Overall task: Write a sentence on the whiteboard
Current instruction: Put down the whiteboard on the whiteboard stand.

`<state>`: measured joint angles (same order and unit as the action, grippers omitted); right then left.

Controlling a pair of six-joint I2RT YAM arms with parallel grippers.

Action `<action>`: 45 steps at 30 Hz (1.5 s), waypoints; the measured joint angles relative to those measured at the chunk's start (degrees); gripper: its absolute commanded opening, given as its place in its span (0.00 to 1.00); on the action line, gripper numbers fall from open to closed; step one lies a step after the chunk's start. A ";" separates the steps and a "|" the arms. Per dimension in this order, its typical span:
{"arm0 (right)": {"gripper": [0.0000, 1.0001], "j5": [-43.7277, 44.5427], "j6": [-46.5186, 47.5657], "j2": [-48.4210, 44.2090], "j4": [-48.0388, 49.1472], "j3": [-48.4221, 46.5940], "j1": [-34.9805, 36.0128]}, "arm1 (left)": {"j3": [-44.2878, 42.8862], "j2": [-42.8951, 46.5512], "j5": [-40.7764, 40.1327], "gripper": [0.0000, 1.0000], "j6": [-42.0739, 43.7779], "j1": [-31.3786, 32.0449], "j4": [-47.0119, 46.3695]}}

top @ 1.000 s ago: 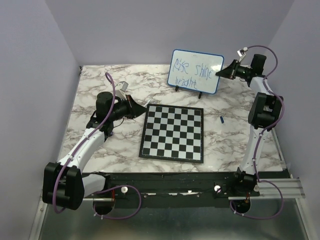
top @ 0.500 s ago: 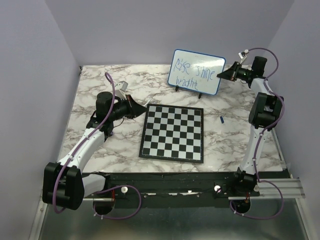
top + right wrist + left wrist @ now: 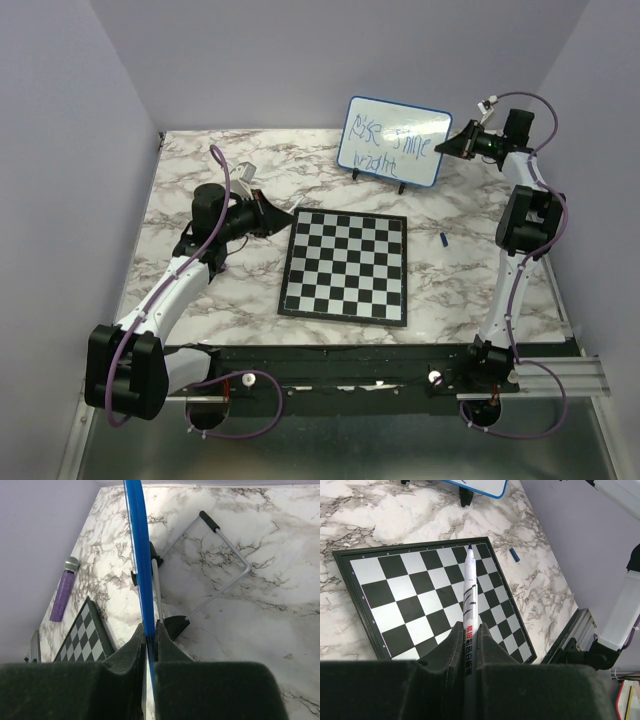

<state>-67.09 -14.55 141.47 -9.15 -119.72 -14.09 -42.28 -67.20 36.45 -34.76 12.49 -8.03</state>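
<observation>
The whiteboard (image 3: 393, 141), white with a thin blue rim, stands tilted at the back of the table on small black feet. The sentence (image 3: 388, 145) is written on it in thin blue marker in two lines. My right gripper (image 3: 440, 148) is shut on the board's right edge. In the right wrist view the blue rim (image 3: 137, 540) runs edge-on out of the shut right gripper (image 3: 148, 626). My left gripper (image 3: 285, 212) hangs at the chessboard's left corner, shut on a white marker (image 3: 469, 590). The marker's blue tip points over the squares from the left gripper (image 3: 469, 627).
A black-and-white chessboard (image 3: 345, 265) lies mid-table in front of the whiteboard. A small blue marker cap (image 3: 443, 238) lies to its right. The whiteboard's wire stand (image 3: 220, 570) rests on the marble behind it. A purple cylinder (image 3: 63, 590) lies near the wall.
The right gripper has shifted the whiteboard slightly toward the back right. The left arm and marker have not moved.
</observation>
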 measured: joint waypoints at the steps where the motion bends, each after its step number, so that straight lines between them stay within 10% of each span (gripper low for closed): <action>1: 0.11 0.17 0.04 0.00 -0.22 0.00 0.00 | 0.00 0.00 0.00 0.00 -0.02 0.00 0.00; 21: 0.23 6.38 2.25 0.00 -4.74 -0.02 -0.15 | 0.00 0.00 0.00 0.00 0.00 0.00 0.02; 39: 0.79 9.49 5.70 -0.35 -6.62 0.63 -0.37 | 0.00 0.00 0.00 0.00 0.02 0.00 0.04; 45: 0.84 11.63 8.55 -3.78 -7.74 4.44 -0.50 | -0.04 0.02 0.02 0.00 0.04 0.00 0.09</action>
<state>-55.46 -6.00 137.69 -16.88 -115.28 -14.59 -42.33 -67.18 36.47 -34.72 12.49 -7.94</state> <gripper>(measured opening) 0.831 0.152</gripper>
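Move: The right hand still holds the whiteboard by its right edge. The stand under the board has its middle about 20 cm to the hand's left, some 2 cm back and 10 cm lower. The pen cap lies about 27 cm back and 2 cm left, the chessboard's middle about 35 cm back and 33 cm left, both on the table some 14 cm below. From the left hand, the stand is about 26 cm ahead, 29 cm right and 18 cm down. Lower the right gripper about 3 cm with the whiteboard's right edge between the fingers, easing roughly 2 cm to the right and turning the wrist slightly clockwise, under 10 degrees. Part the fingers slowly on the way down, then spread them wide to let go of the edge, leaving the board between them. ##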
